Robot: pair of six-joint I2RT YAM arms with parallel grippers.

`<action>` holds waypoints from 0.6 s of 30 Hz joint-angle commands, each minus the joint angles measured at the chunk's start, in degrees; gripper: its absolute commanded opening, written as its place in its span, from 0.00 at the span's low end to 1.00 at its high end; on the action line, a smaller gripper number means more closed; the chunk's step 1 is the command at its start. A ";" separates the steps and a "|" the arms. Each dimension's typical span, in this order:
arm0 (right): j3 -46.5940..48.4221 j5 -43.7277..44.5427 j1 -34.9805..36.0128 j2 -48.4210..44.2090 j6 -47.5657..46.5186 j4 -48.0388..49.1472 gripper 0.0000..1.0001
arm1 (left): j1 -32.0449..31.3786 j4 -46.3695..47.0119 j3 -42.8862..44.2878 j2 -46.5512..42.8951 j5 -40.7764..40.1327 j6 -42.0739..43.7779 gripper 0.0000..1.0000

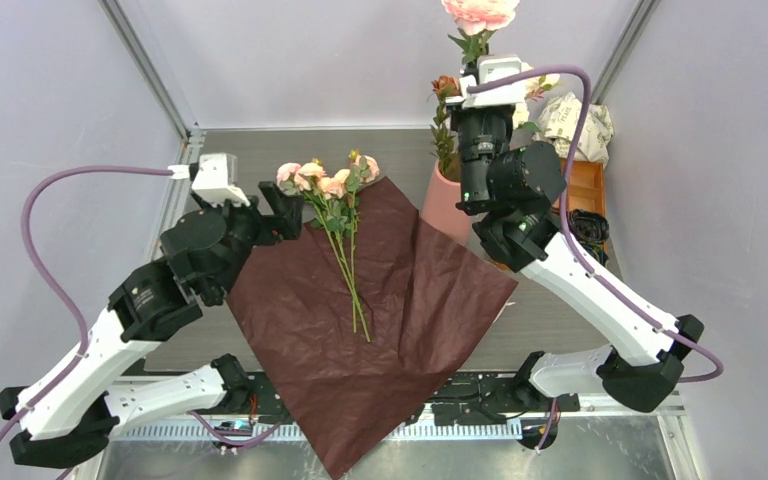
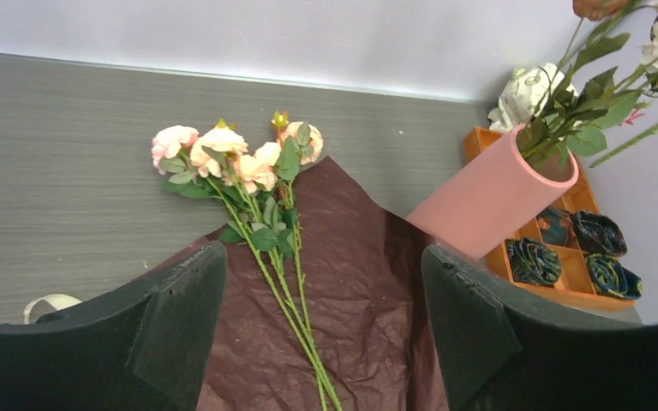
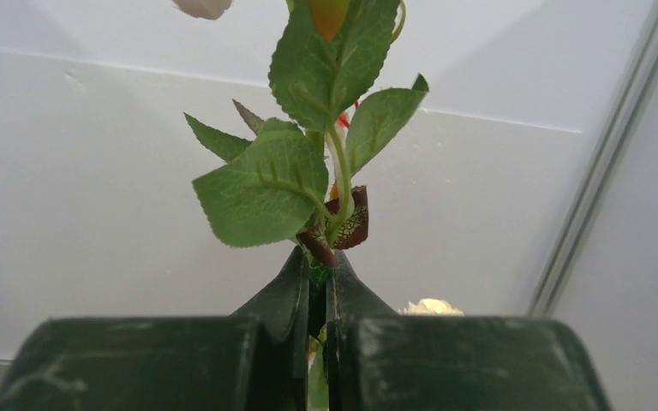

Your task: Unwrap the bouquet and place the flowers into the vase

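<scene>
The dark red paper (image 1: pixel 380 320) (image 2: pixel 368 291) lies spread flat on the table, unwrapped. On it rest a few flowers (image 1: pixel 332 185) (image 2: pixel 240 163), pink and peach roses on thin green stems. My left gripper (image 1: pixel 295 212) (image 2: pixel 321 291) hangs open just left of those blooms, its wide jaws holding nothing. The pink vase (image 1: pixel 445 205) (image 2: pixel 497 201) stands by the paper's right edge with several leafy stems in it. Above the vase, my right gripper (image 1: pixel 482 75) (image 3: pixel 317 261) is shut on a leafy rose stem (image 3: pixel 338 184), held upright, its pink bloom (image 1: pixel 480 12) at the top edge.
An orange compartment tray (image 1: pixel 585 195) (image 2: pixel 583 274) with dark rolled items sits to the right of the vase. A crumpled white printed paper ball (image 1: pixel 580 125) lies at the back right. A cream ribbon (image 2: pixel 47 304) lies on the table left of the paper. Walls enclose the table.
</scene>
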 commanded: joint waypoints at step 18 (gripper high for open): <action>-5.54 -1.01 -9.63 -1.36 12.32 3.60 0.01 | 0.14 3.96 2.66 1.07 3.44 -1.79 0.84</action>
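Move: The pink vase that the right hand's rose is meant for stands almost beneath that hand, about 3 cm ahead and level sideways, its middle some 45 cm lower; it already holds other flowers. The remaining flowers lie on the brown wrap about 23 cm to that hand's left and 3 cm ahead, the orange tray some 25 cm to its right and 8 cm ahead, both about 56 cm below. From the left hand the vase is some 11 cm ahead, 29 cm right and 27 cm down. The pink rose, still pinched upright in the shut right fingers, is carried forward about 4 cm and to the right some 3 cm, mostly early on, while the hand sinks about 5 cm in all, bringing the stem end down to the vase's mouth with only a slight turn of the wrist. The left hand, empty and open, drifts 2 cm to its right and then holds still. ##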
